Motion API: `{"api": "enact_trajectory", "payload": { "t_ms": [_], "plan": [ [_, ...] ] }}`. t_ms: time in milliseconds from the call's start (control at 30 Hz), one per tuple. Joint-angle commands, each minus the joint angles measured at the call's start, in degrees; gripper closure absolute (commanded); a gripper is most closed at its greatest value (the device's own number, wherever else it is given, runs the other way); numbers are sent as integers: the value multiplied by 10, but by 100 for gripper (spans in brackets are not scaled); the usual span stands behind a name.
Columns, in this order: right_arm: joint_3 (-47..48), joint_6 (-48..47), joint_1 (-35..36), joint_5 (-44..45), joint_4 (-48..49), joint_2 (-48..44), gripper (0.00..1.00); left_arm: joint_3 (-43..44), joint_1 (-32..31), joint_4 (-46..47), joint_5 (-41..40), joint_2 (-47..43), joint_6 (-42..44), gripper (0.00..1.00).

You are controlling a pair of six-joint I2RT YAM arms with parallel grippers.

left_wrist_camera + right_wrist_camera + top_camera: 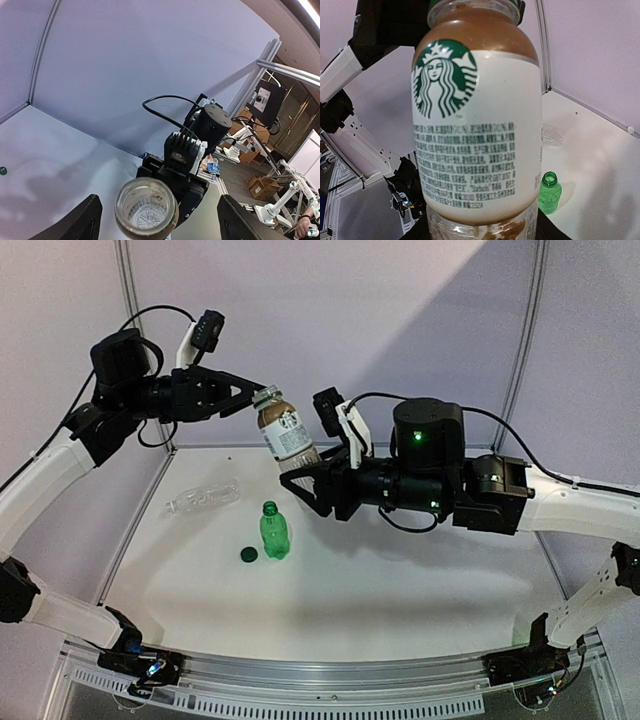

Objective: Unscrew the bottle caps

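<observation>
My right gripper (305, 472) is shut on the base of a clear bottle with a white-and-brown label (284, 432), which it holds up tilted over the table. In the right wrist view the label (477, 125) fills the frame above that gripper (480, 232). The bottle's mouth (146, 205) still has its clear cap on and faces the left wrist camera. My left gripper (258, 400) stands open at the mouth, its fingers (75, 222) wide on either side and not touching it. A green bottle (274, 530) stands uncapped on the table, with a dark green cap (249, 554) beside it.
A clear ribbed bottle (203, 497) lies on its side at the table's back left, also seen in the right wrist view (552, 135). The green bottle (549, 192) stands below the held bottle. Enclosure walls close the back and sides.
</observation>
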Motion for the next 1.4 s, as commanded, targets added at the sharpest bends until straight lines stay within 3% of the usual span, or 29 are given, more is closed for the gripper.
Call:
{"api": "enact_trajectory", "payload": {
  "t_ms": [0,267,533,767,867,967,1067,1200,1367],
  "plan": [
    [25,7,2,-13,-2,13,76,25,-17,-35,-5,14,28,20],
    [26,7,2,-13,-1,14,76,41,-29,-86,-35,27,64,37],
    [25,8,2,-13,-1,14,76,50,-35,-129,-65,35,89,34],
    [24,10,2,-13,-2,14,76,51,-41,-132,-74,37,91,77],
    [24,12,2,-5,-5,13,74,51,-42,-133,-78,35,91,85],
    [28,18,2,12,-17,14,60,51,-43,-134,-86,34,94,87],
    [32,25,2,33,-33,16,29,54,-43,-140,-111,29,101,87],
    [35,42,2,69,-56,14,2,69,-42,-173,-195,22,125,87],
    [26,53,2,116,-82,1,1,97,-37,-228,-328,13,171,87]
  ]
}}
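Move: The coffee bottle, already uncapped, stands tilted in the right hand's grip near its base. Its neck is about 5 cm ahead of the right hand, 6 cm to its left and 8 cm up. From the open left hand the same neck lies some 3 cm to the right, 1 cm ahead and 2 cm down. Far below on the table stands the green bottle, about 8 cm ahead and 4 cm left of the left hand, with the green cap 7 cm farther left. The coffee bottle's neck is taken over by the left hand, which eases about 2 cm right and 2 cm down onto it and closes from wide to about half open, pinching it while the right hand holds nearly still. The right fingers then open wide and let go as the left hand swings roughly 3 cm forward, turning some 15 degrees counter-clockwise; the right drifts 2 cm forward and 1 cm to its right. ##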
